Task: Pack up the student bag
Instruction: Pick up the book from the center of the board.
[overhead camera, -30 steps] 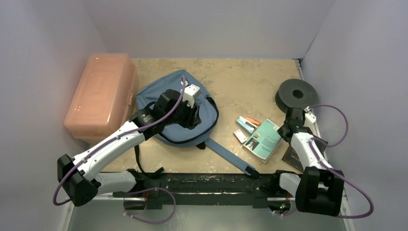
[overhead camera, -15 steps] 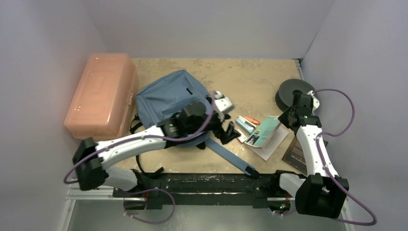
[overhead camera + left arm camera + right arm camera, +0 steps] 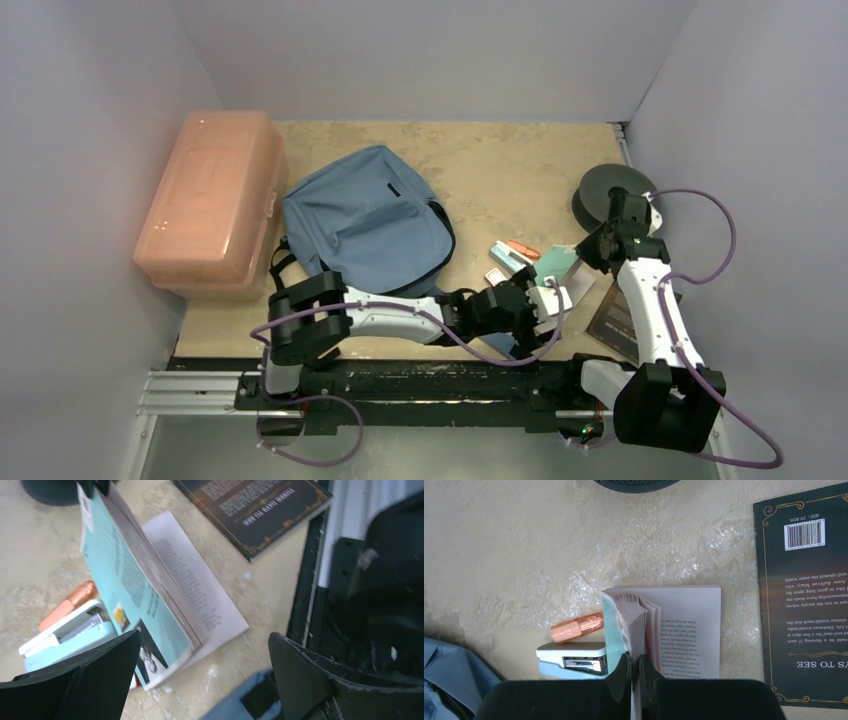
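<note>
The student bag [image 3: 365, 218], blue-grey with black straps, lies flat left of centre; one strap end [image 3: 250, 700] shows under my left gripper. A teal paperback [image 3: 556, 270] stands half open to the bag's right. My right gripper [image 3: 634, 662] is shut on its cover and a bundle of pages [image 3: 624, 615], lifting them while the last page [image 3: 689, 630] lies on the table. My left gripper [image 3: 205, 645] is open and holds nothing. It hovers low just in front of the teal paperback [image 3: 125, 580], its arm stretched along the near edge [image 3: 400, 315].
A pale blue stapler [image 3: 571, 660] and an orange capped item [image 3: 576, 627] lie left of the paperback. A dark hardback [image 3: 804, 595] lies at the right, a black roll [image 3: 610, 195] behind it. A salmon plastic box [image 3: 210, 200] stands far left beside the bag.
My left arm has swung off the bag, rightward and down to the paperback, and its jaws have opened wide. The right gripper has raised the book's pages and holds them.
</note>
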`<action>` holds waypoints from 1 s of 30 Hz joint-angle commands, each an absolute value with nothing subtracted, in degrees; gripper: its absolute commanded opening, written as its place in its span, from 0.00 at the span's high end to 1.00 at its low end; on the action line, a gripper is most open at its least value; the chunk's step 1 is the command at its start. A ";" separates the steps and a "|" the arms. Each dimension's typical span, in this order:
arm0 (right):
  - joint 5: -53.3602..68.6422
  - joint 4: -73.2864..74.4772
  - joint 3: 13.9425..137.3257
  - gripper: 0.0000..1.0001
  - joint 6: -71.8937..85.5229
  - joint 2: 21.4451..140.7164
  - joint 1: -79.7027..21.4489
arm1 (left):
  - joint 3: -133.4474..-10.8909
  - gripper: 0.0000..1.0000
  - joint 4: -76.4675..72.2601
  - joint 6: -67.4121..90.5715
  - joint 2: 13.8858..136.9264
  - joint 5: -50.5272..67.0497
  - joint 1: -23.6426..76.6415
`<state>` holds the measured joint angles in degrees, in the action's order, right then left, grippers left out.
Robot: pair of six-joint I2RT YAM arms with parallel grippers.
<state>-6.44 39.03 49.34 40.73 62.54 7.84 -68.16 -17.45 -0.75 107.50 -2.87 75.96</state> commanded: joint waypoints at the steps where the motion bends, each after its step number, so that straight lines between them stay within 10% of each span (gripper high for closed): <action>1: -5.25 38.59 51.70 1.00 42.63 60.96 7.73 | -77.59 0.00 -18.43 -4.05 112.24 -19.26 77.15; 16: -6.91 40.16 52.66 1.00 43.99 58.33 7.73 | -87.01 0.14 -9.30 -7.34 121.79 -22.90 77.96; 23: -5.05 36.77 51.34 1.00 39.95 55.61 7.73 | -89.49 0.72 -5.21 -8.28 121.09 -25.47 77.96; 26: -5.87 39.80 57.19 0.86 33.63 56.95 7.73 | -89.98 0.97 -3.25 -8.20 118.79 -24.20 77.87; 30: -11.39 43.96 65.65 0.37 29.95 56.59 7.73 | -90.16 1.00 -0.31 -6.02 113.76 -21.30 77.51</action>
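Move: The green book's raised page block, its far upper corner pinched in my right hand, has its middle about 7 cm ahead of my open left hand, 5 cm to the right and 5 cm below. The stapler lies some 12 cm ahead of my left hand and 3 cm left, the dark book roughly 23 cm right and 3 cm back, both about 10 cm lower. From my right hand the green book's middle is about 6 cm back, 3 cm left and 6 cm down. I swing my open left hand about 5 cm forward and a little right, turning it some 15 degrees counter-clockwise to get around the page block's near end, then sink about 4 cm and pinch the pages shut between my fingers. My right hand keeps its pinch, easing up a couple of centimetres, and only at the very end opens and lifts off the corner. ##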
